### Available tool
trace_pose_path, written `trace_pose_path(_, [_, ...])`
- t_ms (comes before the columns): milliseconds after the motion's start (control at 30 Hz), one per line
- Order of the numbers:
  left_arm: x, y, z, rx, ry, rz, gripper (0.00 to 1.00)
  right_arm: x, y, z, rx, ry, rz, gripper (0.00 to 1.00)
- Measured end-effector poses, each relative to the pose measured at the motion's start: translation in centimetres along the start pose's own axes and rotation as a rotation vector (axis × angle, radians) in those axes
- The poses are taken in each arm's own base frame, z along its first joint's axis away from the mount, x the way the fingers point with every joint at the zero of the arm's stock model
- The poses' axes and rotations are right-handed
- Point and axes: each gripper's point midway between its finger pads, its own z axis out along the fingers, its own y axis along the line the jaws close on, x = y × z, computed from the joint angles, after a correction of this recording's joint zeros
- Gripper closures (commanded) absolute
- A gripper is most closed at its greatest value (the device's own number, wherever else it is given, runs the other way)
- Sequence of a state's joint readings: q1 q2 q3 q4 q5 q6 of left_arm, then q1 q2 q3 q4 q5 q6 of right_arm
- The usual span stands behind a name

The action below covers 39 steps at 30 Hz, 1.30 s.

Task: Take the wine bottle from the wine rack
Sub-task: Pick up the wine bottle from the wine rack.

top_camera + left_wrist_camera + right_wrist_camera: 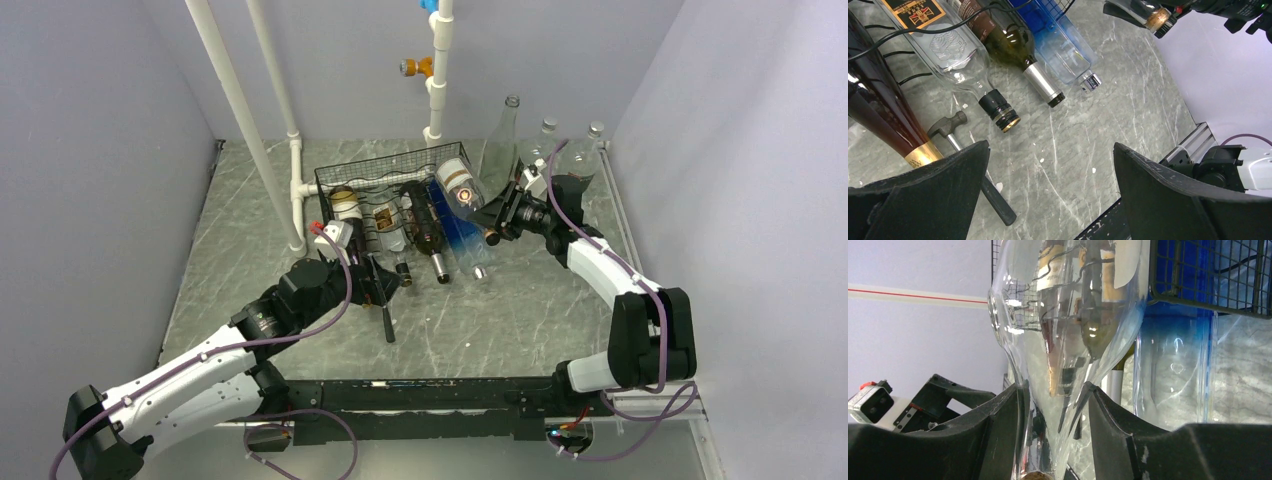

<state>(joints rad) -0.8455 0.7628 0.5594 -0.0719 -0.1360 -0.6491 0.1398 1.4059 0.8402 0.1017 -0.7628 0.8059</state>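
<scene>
The black wire wine rack (385, 178) stands mid-table with several bottles lying in it, necks pointing toward me. My right gripper (497, 222) is shut on the neck of a clear wine bottle (457, 186) with a cork, whose body tilts up over the rack's right end. In the right wrist view the glass neck (1055, 390) sits pinched between both fingers, with the rack mesh (1208, 280) behind it. My left gripper (378, 280) hovers wide open in front of the rack. The left wrist view shows tabletop and a hammer's handle between that gripper's (1050, 155) jaws.
A hammer (950, 130) lies on the table just under the left fingers. A clear bottle (963, 60), a green bottle (1018, 50) and a blue bottle (1068, 50) stick out of the rack. Empty glass bottles (545, 145) stand back right, and white pipes (262, 150) rise at back left.
</scene>
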Motion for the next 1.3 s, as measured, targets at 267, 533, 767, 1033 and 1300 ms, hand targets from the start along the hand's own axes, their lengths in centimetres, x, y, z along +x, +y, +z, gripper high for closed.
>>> trace_pose_path(267, [0.0, 0.0, 0.0, 0.002, 0.001, 0.001, 0.01, 0.3, 0.4, -1.1, -0.031, -0.009, 0.042, 1.00])
trace_pose_path(533, [0.1, -0.1, 0.1, 0.008, 0.007, 0.002, 0.00, 0.4, 2.0, -2.2, -0.078, -0.007, 0.050, 1.00])
trace_pose_path(767, [0.2, -0.1, 0.1, 0.012, 0.009, 0.027, 0.01, 0.9, 3.1, -2.9, -0.118, 0.022, 0.040, 1.00])
trace_pose_path(1033, [-0.2, -0.6, 0.3, 0.027, 0.025, 0.096, 0.01, 1.4, 3.0, -3.2, -0.113, 0.042, 0.043, 1.00])
trace_pose_path(1300, [-2.4, -3.4, -0.1, 0.159, 0.011, 0.334, 0.01, 3.5, 3.6, -4.0, -0.125, 0.119, 0.048, 1.00])
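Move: The right hand already holds the clear wine bottle by its neck; the bottle's middle lies about 18 cm ahead and 16 cm right of the empty left hand, roughly level. From the right hand, the open left gripper is some 21 cm left and 12 cm back, about level. The blue bottle lies 5 cm left, 2 cm ahead and 13 cm below the right hand, the green bottle 13 cm left, 3 cm ahead and 12 cm below. Still pinching the clear bottle's neck, the right hand draws it back about 6 cm over the racked bottles, rising some 3 cm and turning slightly counter-clockwise. The left hand waits wide open, then late on lifts about 4 cm, tipping its fingers up and turning clockwise some 15 degrees towards the bottle. ##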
